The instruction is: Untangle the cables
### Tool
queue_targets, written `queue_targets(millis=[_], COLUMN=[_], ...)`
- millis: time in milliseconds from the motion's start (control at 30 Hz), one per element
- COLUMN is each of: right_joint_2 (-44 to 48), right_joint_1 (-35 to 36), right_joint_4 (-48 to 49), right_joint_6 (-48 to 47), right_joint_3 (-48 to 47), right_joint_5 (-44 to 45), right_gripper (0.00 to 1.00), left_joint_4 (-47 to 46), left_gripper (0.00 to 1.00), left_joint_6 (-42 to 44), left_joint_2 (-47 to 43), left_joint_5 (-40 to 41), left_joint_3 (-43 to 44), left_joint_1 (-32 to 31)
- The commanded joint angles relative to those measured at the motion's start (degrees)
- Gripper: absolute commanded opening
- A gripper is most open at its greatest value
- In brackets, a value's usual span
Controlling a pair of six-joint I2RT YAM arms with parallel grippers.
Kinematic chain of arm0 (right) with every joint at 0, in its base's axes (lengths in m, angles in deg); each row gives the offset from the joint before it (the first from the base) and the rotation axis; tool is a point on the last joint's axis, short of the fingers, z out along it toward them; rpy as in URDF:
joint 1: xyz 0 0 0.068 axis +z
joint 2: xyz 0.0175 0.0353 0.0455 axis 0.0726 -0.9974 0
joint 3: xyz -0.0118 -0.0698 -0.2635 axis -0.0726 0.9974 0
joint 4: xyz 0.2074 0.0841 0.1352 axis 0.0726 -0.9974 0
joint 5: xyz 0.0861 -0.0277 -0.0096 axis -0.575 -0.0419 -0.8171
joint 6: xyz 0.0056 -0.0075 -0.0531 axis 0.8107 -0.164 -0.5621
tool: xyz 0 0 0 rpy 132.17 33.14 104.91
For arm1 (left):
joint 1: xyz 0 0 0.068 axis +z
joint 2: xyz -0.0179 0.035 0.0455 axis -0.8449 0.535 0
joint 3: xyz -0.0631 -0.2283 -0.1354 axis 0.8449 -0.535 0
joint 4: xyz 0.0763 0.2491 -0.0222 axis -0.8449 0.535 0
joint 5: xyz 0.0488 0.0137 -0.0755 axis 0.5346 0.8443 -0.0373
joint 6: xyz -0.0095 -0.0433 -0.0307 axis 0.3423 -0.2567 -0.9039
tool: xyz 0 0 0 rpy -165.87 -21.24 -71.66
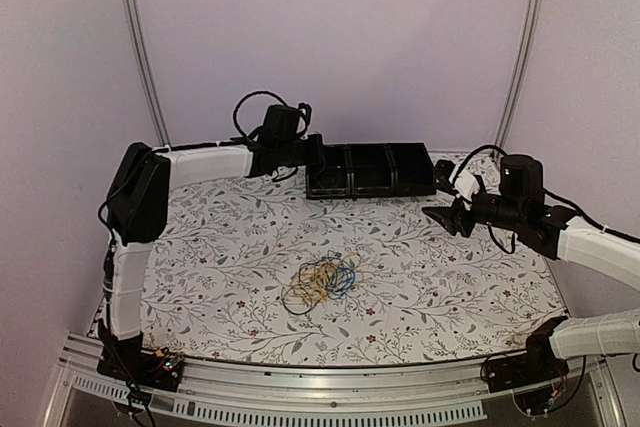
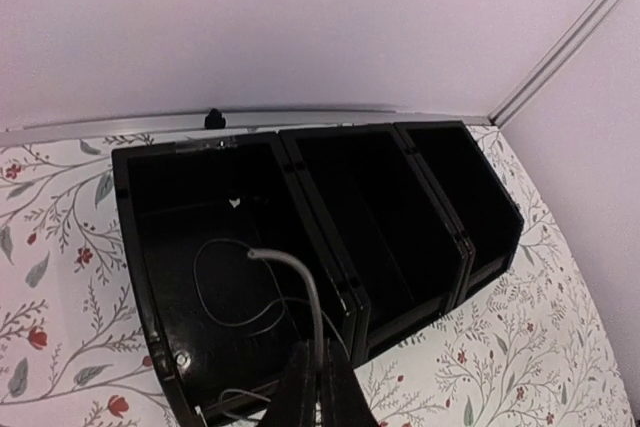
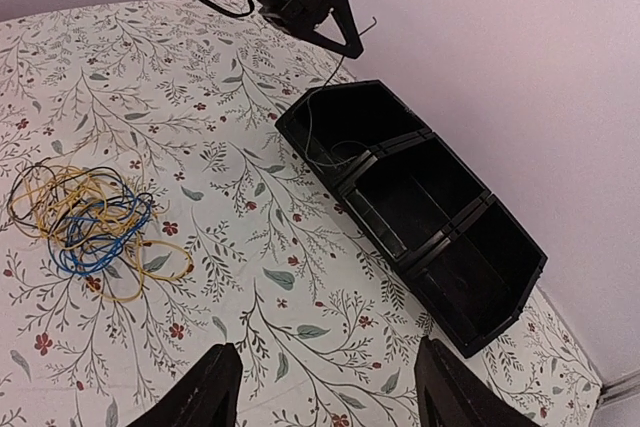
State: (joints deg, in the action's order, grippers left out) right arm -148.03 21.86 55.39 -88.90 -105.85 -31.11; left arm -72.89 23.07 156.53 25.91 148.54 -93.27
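A tangle of thin cables (image 1: 320, 282), yellow-orange, blue and dark, lies on the floral cloth at the middle; the right wrist view has this pile (image 3: 90, 222) at its left. My left gripper (image 1: 318, 157) hangs over the left compartment of the black bin (image 1: 372, 187). Seen from its wrist, the left gripper (image 2: 320, 349) is shut on a whitish cable (image 2: 300, 282) that arches up from between the fingers, with its thin loops lying inside that compartment. My right gripper (image 1: 440, 215) hovers open over the cloth to the right, and nothing lies between its fingers (image 3: 222, 379).
The black bin (image 3: 480, 322) has three compartments and stands at the back of the table against the wall; its middle and right compartments look empty. Metal frame posts (image 1: 138, 42) rise at both back corners. The table's front rail (image 1: 320, 387) runs between the arm bases.
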Motion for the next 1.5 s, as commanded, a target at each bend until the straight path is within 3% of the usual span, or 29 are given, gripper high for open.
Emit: queue_targets(millis=[0, 400, 767, 1000, 1233, 1333, 1467], right_joint_2=[-0.77, -2.54, -4.07, -3.63, -3.32, -3.10, -2.91], right_joint_1=[-0.49, -0.73, -0.87, -0.88, -0.88, -0.87, -0.86], right_joint_4=[1.80, 2.83, 3.10, 3.01, 2.71, 2.68, 1.97], right_joint_6=[-0.98, -1.93, -2.96, -3.14, -3.87, -4.30, -4.78], right_joint_3=[0.55, 1.14, 1.17, 1.26, 1.51, 1.76, 1.93], right_joint_5=[1.73, 3.09, 3.35, 3.14, 2.51, 2.52, 1.30], right_gripper=[0.63, 0.63, 0.63, 0.63, 0.63, 0.63, 0.63], left_joint_4=[-0.62, 1.84, 5.69, 10.83, 11.56, 11.51, 11.65], left_gripper=[0.00, 0.00, 0.01, 0.40, 0.63, 0.67, 0.64], left_joint_6=[5.30, 11.87, 13.02, 14.43, 17.18, 17.41, 14.72], left_joint_2=[5.59, 15.30, 17.33, 9.88, -4.64, -11.53, -22.53], left_joint_5=[4.47, 6.53, 3.93, 5.52, 7.86, 7.63, 6.68], left_joint_3=[6.40, 17.24, 18.81, 15.58, 3.55, -3.13, -16.21], left_joint_1=[-0.17, 0.42, 0.52, 0.47, 0.36, -0.20, -2.52])
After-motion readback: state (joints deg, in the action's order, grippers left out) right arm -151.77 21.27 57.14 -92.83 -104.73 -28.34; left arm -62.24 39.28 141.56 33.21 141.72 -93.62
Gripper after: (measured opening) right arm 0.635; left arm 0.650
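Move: The grey cable already hangs from the left hand's shut fingers, part of it lying in the bin's left compartment, whose middle is about 4 cm ahead, 2 cm right and 12 cm below. The middle compartment is some 4 cm ahead, 11 cm right and as low; the blue-and-yellow tangle lies roughly 29 cm back, 1 cm left, 15 cm below. From the right hand, the left compartment is about 26 cm ahead, 19 cm left and 17 cm down. The grey cable, still pinched, is carried about 5 cm forward over the left compartment and lowered into it as the left hand sinks some 8 cm below its start, its left side rolling up about 15 degrees. The fingers then open and let go, and the hand pulls up, back and left, clear of the bin. The open right hand eases down nearly 3 cm. ##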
